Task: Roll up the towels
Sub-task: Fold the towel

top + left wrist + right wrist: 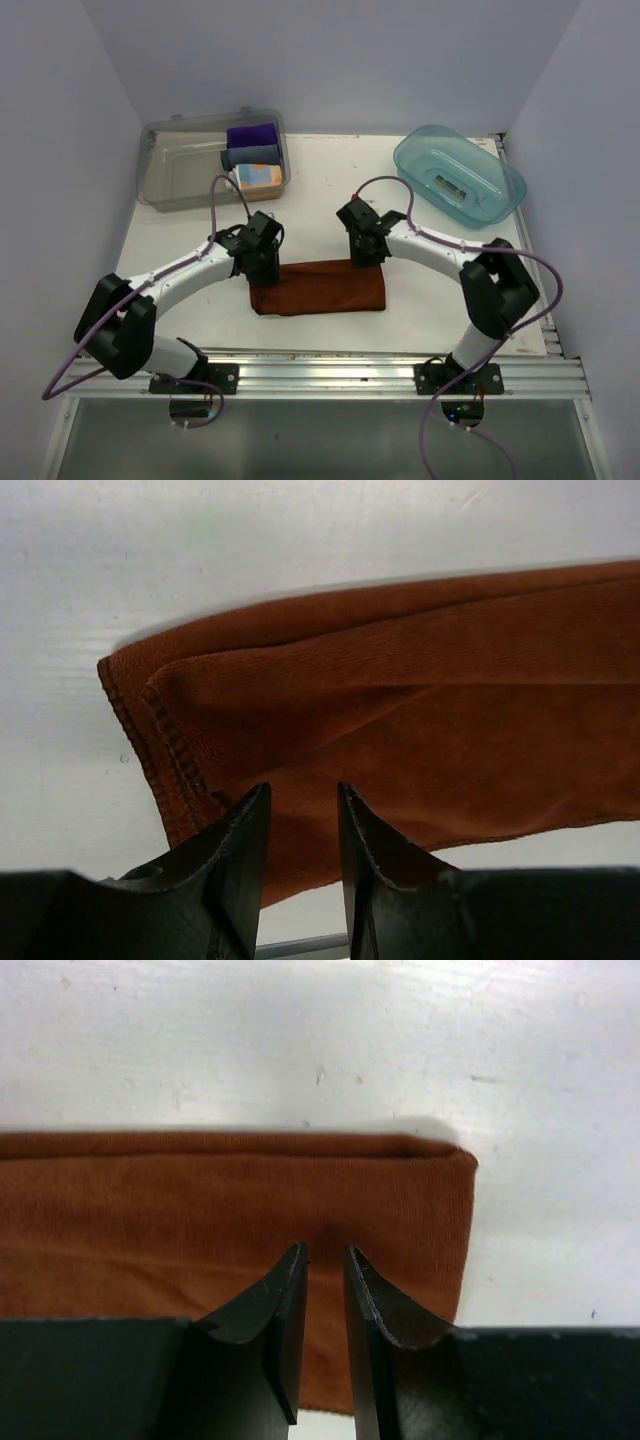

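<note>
A rust-brown terry towel [320, 288] lies folded into a long strip on the white table between the two arms. My left gripper [265, 274] hovers over the strip's left end, jaws a little apart with nothing between them. In the left wrist view the left gripper [303, 788] is above the towel [400, 710], close to its stitched edge. My right gripper [368, 258] is over the right end; in the right wrist view the right gripper [325, 1248] shows a narrow gap above the towel [200, 1200]. The patterned towel [258, 176] sits in the clear bin.
A clear plastic bin [175, 175] at the back left also holds a purple cloth [250, 134] and a grey-blue cloth [252, 155]. A teal tub [458, 180] stands at the back right. A metal rail [330, 365] runs along the near edge.
</note>
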`<state>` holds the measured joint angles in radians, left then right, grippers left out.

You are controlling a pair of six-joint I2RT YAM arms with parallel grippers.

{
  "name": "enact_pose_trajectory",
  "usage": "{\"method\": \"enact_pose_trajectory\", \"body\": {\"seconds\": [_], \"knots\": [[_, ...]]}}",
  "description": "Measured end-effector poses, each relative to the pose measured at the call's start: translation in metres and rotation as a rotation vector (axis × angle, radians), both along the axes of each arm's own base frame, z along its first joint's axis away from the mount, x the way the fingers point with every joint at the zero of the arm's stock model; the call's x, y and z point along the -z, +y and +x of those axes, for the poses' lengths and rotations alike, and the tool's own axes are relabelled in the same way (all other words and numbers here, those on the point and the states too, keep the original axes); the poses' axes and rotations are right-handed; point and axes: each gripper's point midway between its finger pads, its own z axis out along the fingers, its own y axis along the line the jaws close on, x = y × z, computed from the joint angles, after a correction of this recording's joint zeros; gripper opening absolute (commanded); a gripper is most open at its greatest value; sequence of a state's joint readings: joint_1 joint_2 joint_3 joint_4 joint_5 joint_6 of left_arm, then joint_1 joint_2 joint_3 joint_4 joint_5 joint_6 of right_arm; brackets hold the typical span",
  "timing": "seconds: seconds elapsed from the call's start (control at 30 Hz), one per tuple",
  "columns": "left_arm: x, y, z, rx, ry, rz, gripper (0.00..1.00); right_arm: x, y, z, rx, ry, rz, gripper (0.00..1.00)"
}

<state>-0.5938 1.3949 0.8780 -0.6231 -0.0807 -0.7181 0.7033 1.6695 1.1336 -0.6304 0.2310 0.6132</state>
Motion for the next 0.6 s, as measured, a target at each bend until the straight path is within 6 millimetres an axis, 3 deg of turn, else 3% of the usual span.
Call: {"method": "enact_pose_trajectory", "body": {"seconds": [0.07,0.2,0.33,0.6], "knots": [[0.018,0.006,-0.007,0.0,0.05,0.028,0.35,0.011,0.005,0.009,-0.015,0.021,-0.008,0.25],[0.05,0.022,-0.007,-0.048,0.137,0.055,0.34,0.029,-0.007,0.017,0.0,0.066,-0.031,0.25],[0.049,0.03,0.006,-0.09,0.14,0.001,0.33,0.037,-0.022,0.022,0.043,0.084,-0.024,0.25],[0.048,0.027,0.018,-0.069,0.147,-0.007,0.33,0.04,-0.024,0.01,0.067,0.076,0.07,0.25]]}}
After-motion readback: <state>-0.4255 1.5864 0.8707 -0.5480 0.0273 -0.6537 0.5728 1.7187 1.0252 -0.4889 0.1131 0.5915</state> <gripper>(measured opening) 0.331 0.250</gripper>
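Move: The brown towel lies spread beneath both hands, 4 to 5 cm lower. Its far left corner is about 5 cm left and 4 cm ahead of the left hand; its far right corner is some 4 cm right and 2 cm ahead of the right. The rolled patterned towel lies about 23 cm ahead of the left hand and 1 cm left; the blue basket is about 21 cm ahead and 21 cm right of the right hand. Both hands sink about 4–5 cm onto the towel, spreading outward; the left then drags forward, the right back. ##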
